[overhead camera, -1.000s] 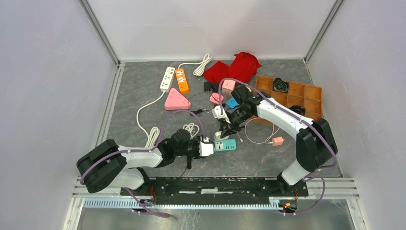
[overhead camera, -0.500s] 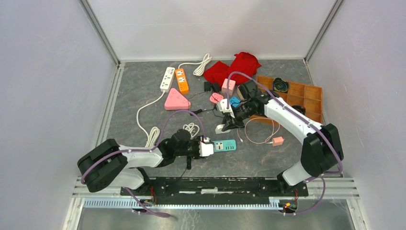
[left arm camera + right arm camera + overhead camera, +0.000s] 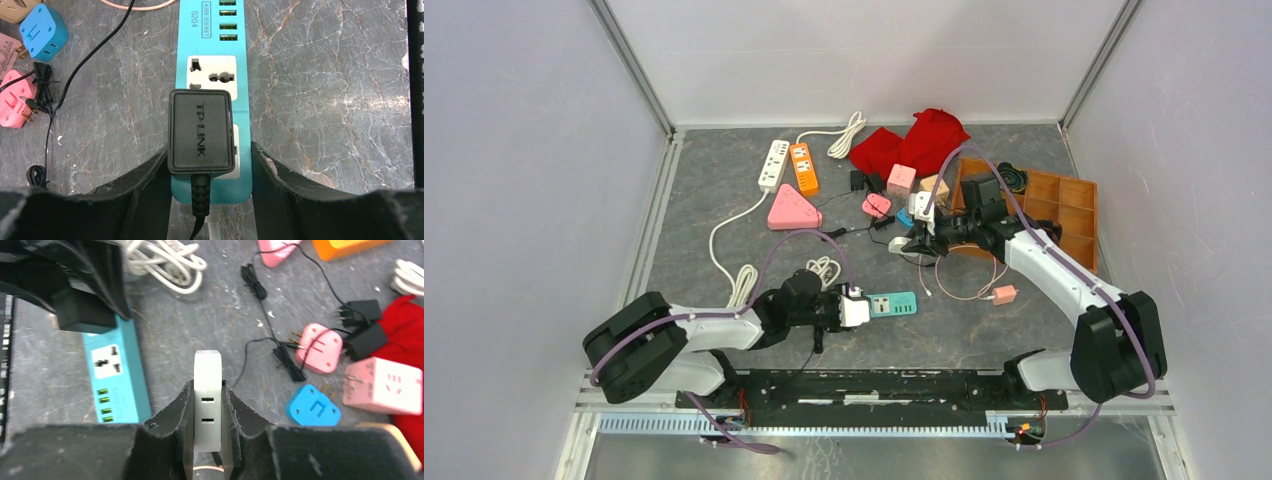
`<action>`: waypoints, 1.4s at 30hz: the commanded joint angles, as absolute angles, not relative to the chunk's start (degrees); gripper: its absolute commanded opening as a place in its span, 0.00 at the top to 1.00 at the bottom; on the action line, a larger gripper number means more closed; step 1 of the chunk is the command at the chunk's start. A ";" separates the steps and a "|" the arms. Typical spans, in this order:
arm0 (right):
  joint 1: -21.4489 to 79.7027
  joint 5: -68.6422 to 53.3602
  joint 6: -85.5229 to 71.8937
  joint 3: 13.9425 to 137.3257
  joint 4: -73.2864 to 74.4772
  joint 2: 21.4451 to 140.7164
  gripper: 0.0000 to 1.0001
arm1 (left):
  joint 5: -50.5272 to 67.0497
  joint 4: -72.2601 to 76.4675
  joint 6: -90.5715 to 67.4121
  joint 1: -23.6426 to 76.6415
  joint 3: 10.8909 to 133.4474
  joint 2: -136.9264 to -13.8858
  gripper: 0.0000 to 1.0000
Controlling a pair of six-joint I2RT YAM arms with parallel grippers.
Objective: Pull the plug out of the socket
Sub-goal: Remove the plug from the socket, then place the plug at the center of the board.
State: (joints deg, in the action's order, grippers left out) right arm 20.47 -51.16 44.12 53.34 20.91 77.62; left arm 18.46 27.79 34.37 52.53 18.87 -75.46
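The teal socket strip lies on the grey table near the front. My left gripper is shut on its cable end, one finger on each long side. A black TP-LINK adapter sits plugged into the strip between those fingers. A white plug is clear of the strip. My right gripper is shut on its flat sides and holds it above the table, behind and to the right of the strip.
A blue adapter, pink adapter and pink cube lie behind the right gripper. Farther back are a white strip, orange strip, pink triangle and red cloth. A wooden tray stands at right, a pink cable in front of it.
My right gripper has carried the white plug up and away from the teal strip, toward the back right. The left gripper and the strip have stayed put.
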 commanded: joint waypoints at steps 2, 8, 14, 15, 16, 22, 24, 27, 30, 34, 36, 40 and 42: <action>19.61 -42.26 39.00 50.20 8.08 75.36 1.00 | 18.69 23.41 31.92 52.56 19.80 -70.59 0.98; 19.21 -31.29 32.88 46.43 -2.21 76.69 1.00 | 19.30 18.87 30.48 52.54 20.25 -64.79 0.98; 19.18 -21.82 23.16 44.44 -11.42 80.91 1.00 | 19.83 17.31 29.91 52.56 20.65 -63.38 0.98; 19.22 -20.36 21.70 44.45 -12.28 81.79 1.00 | 19.98 16.91 29.74 52.56 21.04 -63.63 0.98; 19.21 -19.39 20.15 44.60 -12.86 82.96 1.00 | 20.16 16.54 29.59 52.56 21.35 -64.05 0.98; 19.20 -17.25 13.85 47.03 -12.41 90.11 1.00 | 20.47 15.03 28.92 52.54 22.76 -65.90 0.98; 19.21 -17.59 12.84 47.61 -11.82 91.94 1.00 | 20.65 15.03 29.00 52.56 22.76 -65.95 0.98; 19.21 -18.18 11.15 48.20 -11.18 94.16 1.00 | 20.55 15.03 29.00 52.56 22.61 -65.69 0.98; 19.16 -19.41 9.84 48.60 -10.57 95.84 1.00 | 20.43 15.03 29.00 52.56 22.50 -65.33 0.98; 18.88 -19.93 8.64 49.29 -9.48 97.91 1.00 | 20.44 15.19 29.07 52.55 22.34 -65.22 0.98; 18.43 -20.30 8.59 50.04 -8.41 99.19 0.99 | 20.43 15.37 29.08 52.55 22.19 -65.21 0.98; 17.90 -21.99 10.16 52.76 -4.58 101.45 0.90 | 20.48 15.43 29.09 52.56 22.24 -65.30 0.98; 17.72 -23.48 10.84 53.04 -4.06 101.06 0.78 | 20.43 15.47 29.07 52.56 22.15 -65.33 0.98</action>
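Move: The right hand, already holding the freed white plug, is headed for bare table about 12 cm ahead, 4 cm right and 12 cm down. Just past that spot is the blue adapter, about 16 cm ahead and 3 cm right; beside it are the round pink adapter, 19 ahead and 3 left, and the tan cube, 22 ahead and 9 right. The left hand grips the teal socket strip, its middle about 6 cm right and 1 ahead; the blue adapter is roughly 22 ahead and 12 right of that hand. Keeping its pinch on the white plug, the right hand carries it forward some 10 cm and about 5 cm to the right towards the blue adapter, turning about 40 degrees clockwise, then sinks steeply to roughly 11 cm lower and eases another 2 cm forward, low over the table. Meanwhile the left hand, still gripping the cable end of the teal strip, lifts slightly, draws it about 2 cm back and to the left, then dips again and stops. ##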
